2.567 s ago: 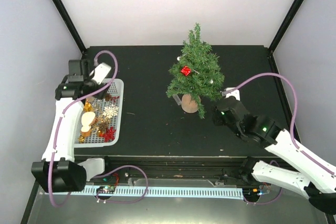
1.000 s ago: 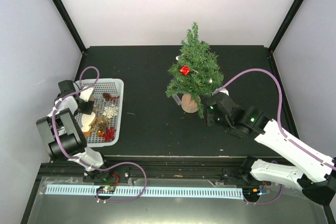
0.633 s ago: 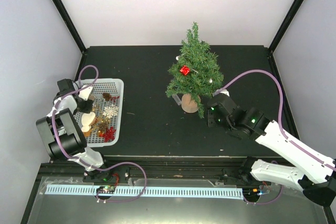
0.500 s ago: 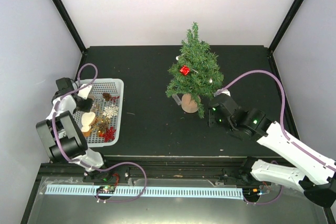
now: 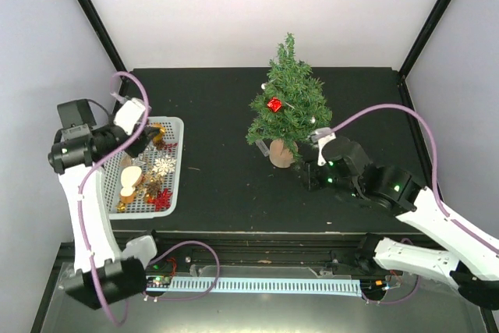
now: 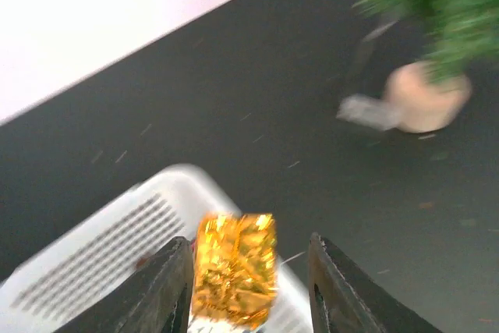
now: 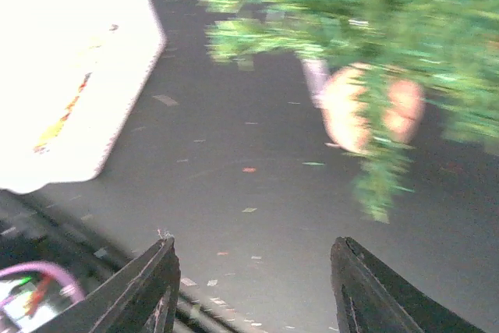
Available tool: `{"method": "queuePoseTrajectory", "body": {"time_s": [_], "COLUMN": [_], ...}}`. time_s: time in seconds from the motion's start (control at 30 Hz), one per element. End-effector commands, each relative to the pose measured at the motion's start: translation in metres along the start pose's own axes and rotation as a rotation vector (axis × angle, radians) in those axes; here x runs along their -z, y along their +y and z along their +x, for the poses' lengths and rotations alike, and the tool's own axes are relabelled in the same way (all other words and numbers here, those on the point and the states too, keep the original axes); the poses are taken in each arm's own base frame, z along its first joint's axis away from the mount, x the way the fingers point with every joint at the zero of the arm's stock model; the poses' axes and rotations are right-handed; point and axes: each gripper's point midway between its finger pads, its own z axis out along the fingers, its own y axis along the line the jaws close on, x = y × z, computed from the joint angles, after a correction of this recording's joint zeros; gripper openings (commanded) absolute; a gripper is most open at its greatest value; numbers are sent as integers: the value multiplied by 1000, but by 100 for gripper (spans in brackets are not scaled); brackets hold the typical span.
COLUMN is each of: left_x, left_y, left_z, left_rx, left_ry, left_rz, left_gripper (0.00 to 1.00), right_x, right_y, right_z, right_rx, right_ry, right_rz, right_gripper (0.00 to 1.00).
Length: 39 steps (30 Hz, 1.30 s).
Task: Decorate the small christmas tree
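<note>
The small christmas tree (image 5: 290, 107) stands at the back middle of the black table on its tan stump (image 5: 281, 154), with a red ornament (image 5: 274, 104) among its branches. My left gripper (image 5: 152, 134) hovers over the far end of the white tray (image 5: 176, 185). In the left wrist view a gold foil ornament (image 6: 234, 271) hangs in the left gripper (image 6: 249, 286), against the left finger, with a gap to the right finger. My right gripper (image 5: 308, 169) is low beside the stump, on its right. In its wrist view the right gripper (image 7: 253, 286) is open and empty above bare table.
The tray holds several ornaments, among them a white snowflake (image 5: 163, 166), a red one (image 5: 161, 200) and tan wooden pieces (image 5: 130, 178). A small grey tag (image 6: 366, 111) lies by the stump (image 6: 425, 99). Black frame posts stand at the back corners.
My left arm has risen from the tray and swung up over its far end, carrying the gold ornament. The right gripper has crept a little closer to the tree's stump.
</note>
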Motion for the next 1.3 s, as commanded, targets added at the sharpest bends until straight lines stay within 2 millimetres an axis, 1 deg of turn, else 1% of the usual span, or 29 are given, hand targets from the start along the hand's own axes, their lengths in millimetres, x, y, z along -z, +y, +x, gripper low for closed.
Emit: {"method": "queuePoseTrajectory", "body": {"time_s": [0.0,0.03,0.1,0.13,0.2,0.23,0.3,0.37,0.43,0.5,0.57,0.63,0.73,0.83,0.9,1.0,1.07,1.1,1.2,1.27], "left_x": [39,46,58,64,74,76,73,63,50,36,24,16,11,12,14,17,18,19,23,23], "left_y": [-113,-132,-157,-166,-179,-183,-183,-176,-166,-151,-135,-118,-90,-66,-54,-41,-34,-32,-30,-32], "left_z": [-43,-48,-54,-57,-60,-61,-59,-54,-45,-35,-26,-20,-19,-21,-20,-19,-18,-18,-17,-16], "left_rx": [-105,-151,-211,-230,-259,-264,-262,-257,-244,-228,-197,-166,-99,-20,35,86,104,115,139,150], "left_ry": [-184,-213,-263,-284,-318,-326,-322,-297,-253,-206,-169,-149,-129,-123,-120,-122,-123,-125,-141,-148], "left_rz": [364,416,477,498,530,540,531,493,435,358,264,167,17,-81,-117,-154,-172,-177,-167,-146], "left_gripper": [44,45,45,45,45,45,45,45,44,45,47,50,57,67,70,74,74,74,74,75], "right_x": [24,27,31,33,33,30,18,6,-13,-35,-57,-77,-109,-137,-155,-183,-202,-213,-234,-247], "right_y": [99,121,159,178,208,218,225,224,211,194,183,179,174,172,176,177,173,172,160,158], "right_z": [-25,-30,-36,-38,-41,-42,-44,-38,-28,-11,9,23,33,32,32,32,34,35,35,33], "right_rx": [75,84,81,73,59,52,36,62,119,184,221,228,240,247,257,235,199,182,149,140], "right_ry": [-47,-44,-29,-21,-2,8,15,33,49,85,146,183,188,188,203,231,250,256,266,261], "right_rz": [-385,-438,-541,-588,-679,-710,-700,-642,-480,-300,-188,-137,-48,59,101,140,151,145,153,129], "right_gripper": [54,54,54,54,54,54,54,54,54,54,53,53,56,57,59,71,82,84,86,85]}}
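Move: The gold gift sits loosely between the left hand's fingertips; from the right hand it is about 36 cm to the left, 10 cm farther out and a little higher. The tree stands some 34 cm right of the left hand, 7 cm ahead and 7 cm lower, and from the right hand 16 cm ahead, 3 cm left, 5 cm lower. The basket lies 3 cm ahead of the left hand, 11 cm left, 25 cm below. Leftwards in front of the tree, the right hand arcs about 25 cm, first rising, then dropping some 20 cm and edging forward towards the gold gift, its fingers opening wider near the end. The left hand swings right, back and up, losing the gift, then returns almost to where it began, its fingers spreading. ##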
